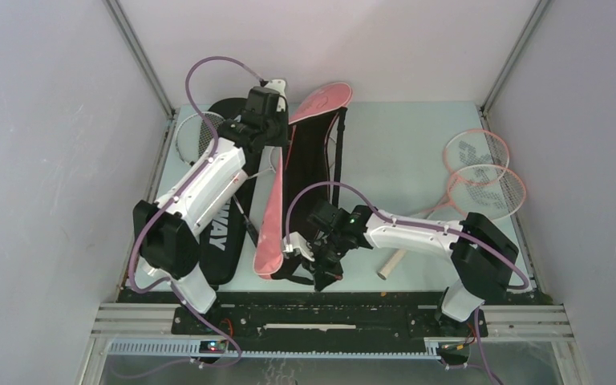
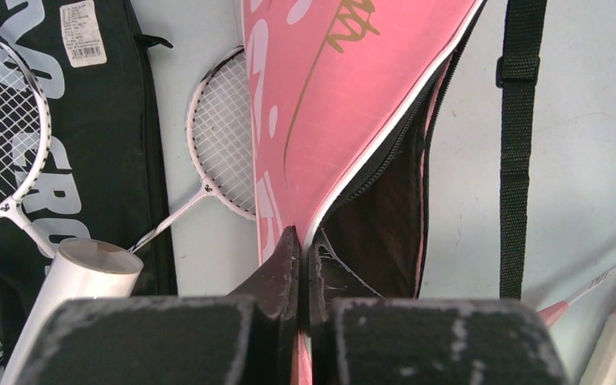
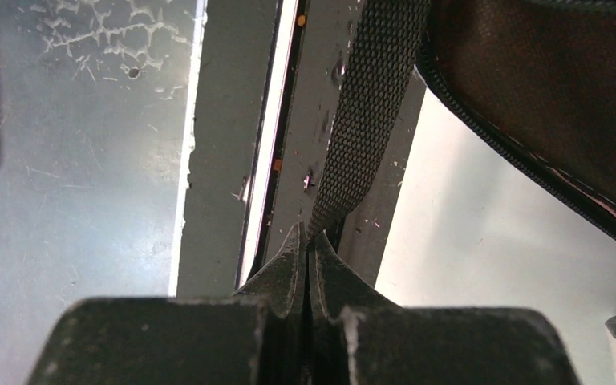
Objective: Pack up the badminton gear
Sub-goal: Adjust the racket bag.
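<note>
The pink racket cover (image 1: 273,216) lies unzipped in the middle of the table, its black lining (image 2: 385,216) showing. My left gripper (image 2: 303,250) is shut on its pink upper flap (image 2: 329,120), which it holds raised; from above that gripper (image 1: 279,148) is at the cover's far part. My right gripper (image 3: 306,241) is shut on the cover's black strap (image 3: 365,120) at the table's near edge (image 1: 325,277). Two white-framed rackets (image 2: 224,136) and a white tube (image 2: 80,281) lie on and beside the black racket cover (image 1: 224,241). Two pink rackets (image 1: 481,172) lie at the right.
The table's near edge and a metal rail (image 3: 224,160) are just under my right gripper. A pale racket handle (image 1: 393,263) lies by the right forearm. The strap (image 2: 517,144) runs along the cover's right side. Grey walls close the table in.
</note>
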Motion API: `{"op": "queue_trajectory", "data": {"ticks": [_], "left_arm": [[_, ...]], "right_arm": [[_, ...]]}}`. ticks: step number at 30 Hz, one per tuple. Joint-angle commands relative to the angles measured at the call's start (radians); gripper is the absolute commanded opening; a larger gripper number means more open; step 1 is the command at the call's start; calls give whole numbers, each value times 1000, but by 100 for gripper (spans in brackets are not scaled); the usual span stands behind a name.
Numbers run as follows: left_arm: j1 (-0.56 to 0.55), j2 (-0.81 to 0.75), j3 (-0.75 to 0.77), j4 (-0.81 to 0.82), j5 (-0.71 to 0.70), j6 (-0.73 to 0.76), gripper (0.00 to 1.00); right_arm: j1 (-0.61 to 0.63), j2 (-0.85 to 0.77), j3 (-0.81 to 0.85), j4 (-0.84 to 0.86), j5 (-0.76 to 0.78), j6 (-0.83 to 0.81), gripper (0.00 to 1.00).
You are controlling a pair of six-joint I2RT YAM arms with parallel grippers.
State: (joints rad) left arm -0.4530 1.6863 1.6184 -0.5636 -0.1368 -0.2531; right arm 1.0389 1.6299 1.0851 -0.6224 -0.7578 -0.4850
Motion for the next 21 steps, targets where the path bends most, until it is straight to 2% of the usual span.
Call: {"op": "queue_trajectory", "data": {"ticks": [1, 5, 11, 18, 21], "left_arm": [[27, 2, 105, 47, -6, 23, 0], [41, -2, 123, 35, 12, 24, 0], [54, -24, 119, 34, 46, 23, 0], [53, -37, 104, 38, 84, 12, 0], [54, -43, 97, 42, 87, 15, 0]], "right_arm": [[24, -1, -28, -5, 43, 0, 0], [24, 48, -30, 4, 83, 26, 4], [3, 92, -30, 56, 165, 88, 15], [-37, 88, -11, 82, 192, 138, 31], [-41, 68, -11, 79, 190, 134, 44]]}}
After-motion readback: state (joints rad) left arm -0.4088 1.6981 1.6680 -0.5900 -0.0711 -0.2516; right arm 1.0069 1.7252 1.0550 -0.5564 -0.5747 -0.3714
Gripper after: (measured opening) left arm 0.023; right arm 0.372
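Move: My left hand still grips the pink bag's raised rim; the bag's middle lies about 11 cm back, 1 cm right and 12 cm lower. The black bag is some 15 cm left and 14 cm back, the white tube about 18 cm left and 16 cm back. My right fingers are shut on the strap, the near table edge 3 cm ahead and 7 cm below; the pink bag's near end is 10 cm left, 5 cm ahead, a pink racket's grip 12 cm ahead, 8 cm right. I lower my right hand about 5 cm with the strap towards the near table edge, then carry it some 3 cm forward, swinging the wrist clockwise and opening the fingers to about a third so they no longer clamp the strap. My left hand keeps its pinch on the bag's rim and eases up just over 1 cm, with a slight drift forward and left. ##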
